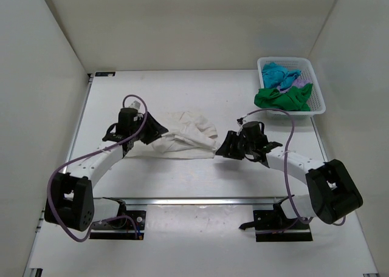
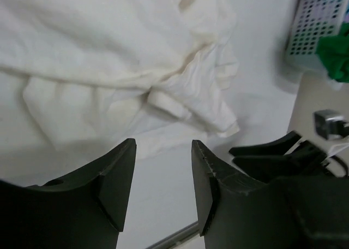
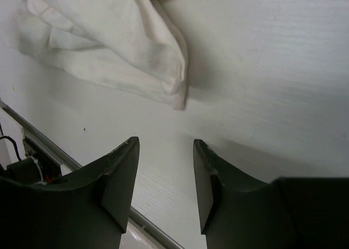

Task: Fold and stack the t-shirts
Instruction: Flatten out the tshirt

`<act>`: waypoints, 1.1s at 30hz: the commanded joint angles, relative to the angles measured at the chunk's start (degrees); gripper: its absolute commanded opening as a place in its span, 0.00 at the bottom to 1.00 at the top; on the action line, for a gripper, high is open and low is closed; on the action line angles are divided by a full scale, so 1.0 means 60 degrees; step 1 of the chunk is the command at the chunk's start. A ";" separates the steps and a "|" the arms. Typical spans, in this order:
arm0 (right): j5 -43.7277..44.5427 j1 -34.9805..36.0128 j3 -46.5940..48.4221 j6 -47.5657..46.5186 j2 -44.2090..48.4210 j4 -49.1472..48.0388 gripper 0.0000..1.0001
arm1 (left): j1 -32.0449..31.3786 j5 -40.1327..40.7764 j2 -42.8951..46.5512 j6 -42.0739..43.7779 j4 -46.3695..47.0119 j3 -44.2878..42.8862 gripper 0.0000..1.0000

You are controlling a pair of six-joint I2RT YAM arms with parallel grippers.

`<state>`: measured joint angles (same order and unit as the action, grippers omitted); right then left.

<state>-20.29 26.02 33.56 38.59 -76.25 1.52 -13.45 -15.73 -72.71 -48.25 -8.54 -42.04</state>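
A crumpled cream-white t-shirt [image 1: 185,136] lies in the middle of the table, between the two arms; it fills the left wrist view as cream-white t-shirt [image 2: 120,69] and the upper left of the right wrist view as cream-white t-shirt [image 3: 109,41]. My left gripper [image 1: 157,131] hovers over its left half, open, with bare table between the fingers [image 2: 163,150]. My right gripper [image 1: 223,146] is just off its right corner, open and empty [image 3: 165,150]. A green t-shirt [image 1: 282,98], a turquoise-blue one [image 1: 277,75] and a pale lilac one [image 1: 299,79] lie bunched in the basket.
The white lattice basket [image 1: 318,101] stands at the back right of the table, also seen in the left wrist view as basket [image 2: 313,25]. A metal rail [image 1: 194,200] runs along the near edge in front of the arm bases. White walls enclose the table.
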 commanded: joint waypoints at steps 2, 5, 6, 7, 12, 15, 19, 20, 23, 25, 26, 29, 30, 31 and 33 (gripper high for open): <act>0.0044 -0.0482 0.0178 -0.0001 -0.0255 -0.1877 0.42 | -0.0072 -0.0031 0.0165 0.0321 -0.0423 0.0225 0.56; -0.0338 -0.0543 0.0381 -0.0059 -0.0679 -0.2435 0.43 | -0.0072 -0.0089 0.0062 0.0249 -0.0351 0.0268 0.56; -0.0324 -0.0528 0.0543 -0.0204 -0.0913 -0.2479 0.42 | -0.0029 -0.0161 0.0091 0.0234 -0.0277 0.0312 0.56; -0.0353 -0.0470 0.0602 -0.0293 -0.1089 -0.2451 0.43 | 0.0030 -0.0119 0.0062 0.0219 -0.0291 0.0313 0.56; -0.0588 -0.0587 0.0749 -0.0147 -0.1603 -0.2977 0.38 | 0.0191 0.0116 -0.0054 0.0439 -0.0554 0.0240 0.56; -0.0689 -0.0747 0.0880 -0.0191 -0.1793 -0.3022 0.33 | 0.0322 0.0161 -0.0055 0.0440 -0.0672 0.0283 0.56; -0.0807 -0.0821 0.1100 -0.0250 -0.2188 -0.3066 0.31 | 0.0615 0.0305 -0.0025 0.0497 -0.0745 0.0400 0.55; -0.0851 -0.0836 0.1130 -0.0308 -0.2363 -0.3008 0.31 | 0.0761 0.0408 -0.0011 0.0512 -0.0847 0.0386 0.56; -0.1027 -0.0908 0.1203 -0.0352 -0.2453 -0.3124 0.22 | 0.1302 0.0847 0.0047 0.0542 -0.1330 0.0225 0.60; -0.1172 -0.0938 0.1218 -0.0338 -0.2482 -0.3023 0.15 | 0.1654 0.1096 -0.0025 0.0556 -0.1609 0.0035 0.74; -0.1188 -0.0982 0.1261 -0.0381 -0.2395 -0.2993 0.13 | 0.1714 0.1141 -0.0055 0.0513 -0.1668 -0.0009 0.77; -0.1291 -0.1041 0.1189 -0.0382 -0.2147 -0.2920 0.00 | 0.2546 0.0894 -0.0187 0.0118 -0.1494 -0.0126 0.84; -0.1290 -0.1041 0.1261 -0.0425 -0.2088 -0.2789 0.00 | 0.2651 0.0907 -0.0187 -0.0014 -0.1493 -0.0141 0.84; -0.1276 -0.1012 0.1291 -0.0527 -0.1869 -0.2613 0.00 | 0.2971 0.0965 -0.0245 -0.0131 -0.1623 -0.0185 0.84; -0.1261 -0.1158 0.1350 -0.0732 -0.1531 -0.2262 0.00 | 0.3427 0.1199 -0.0231 -0.0191 -0.1959 -0.0273 0.81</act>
<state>-27.14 19.90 39.31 36.60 -89.69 -12.23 3.79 -10.70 -74.59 -47.72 -17.78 -41.34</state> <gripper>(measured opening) 0.006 0.822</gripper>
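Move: The shirt's right edge lies about 6 cm ahead of the right hand, 1 cm to its left and 2 cm below. The sleeve is some 12 cm ahead and 3 cm left of that hand; the basket stands about 28 cm ahead and 27 cm to its right. From the left hand, the shirt's left end is about 15 cm left, level fore and aft, 7 cm down; the bunched fold is 3 cm back, 1 cm left, equally low. Slide the right gripper forward about 6 cm, staying low, up to the shirt's right edge, then shut the fingers fully to pinch it. Bring the left gripper slightly back and down, then, after creeping, swing it left over the cloth towards the shirt's left end, about 11 cm in all and 4 cm lower, turning some 20 degrees counter-clockwise and opening wider. ##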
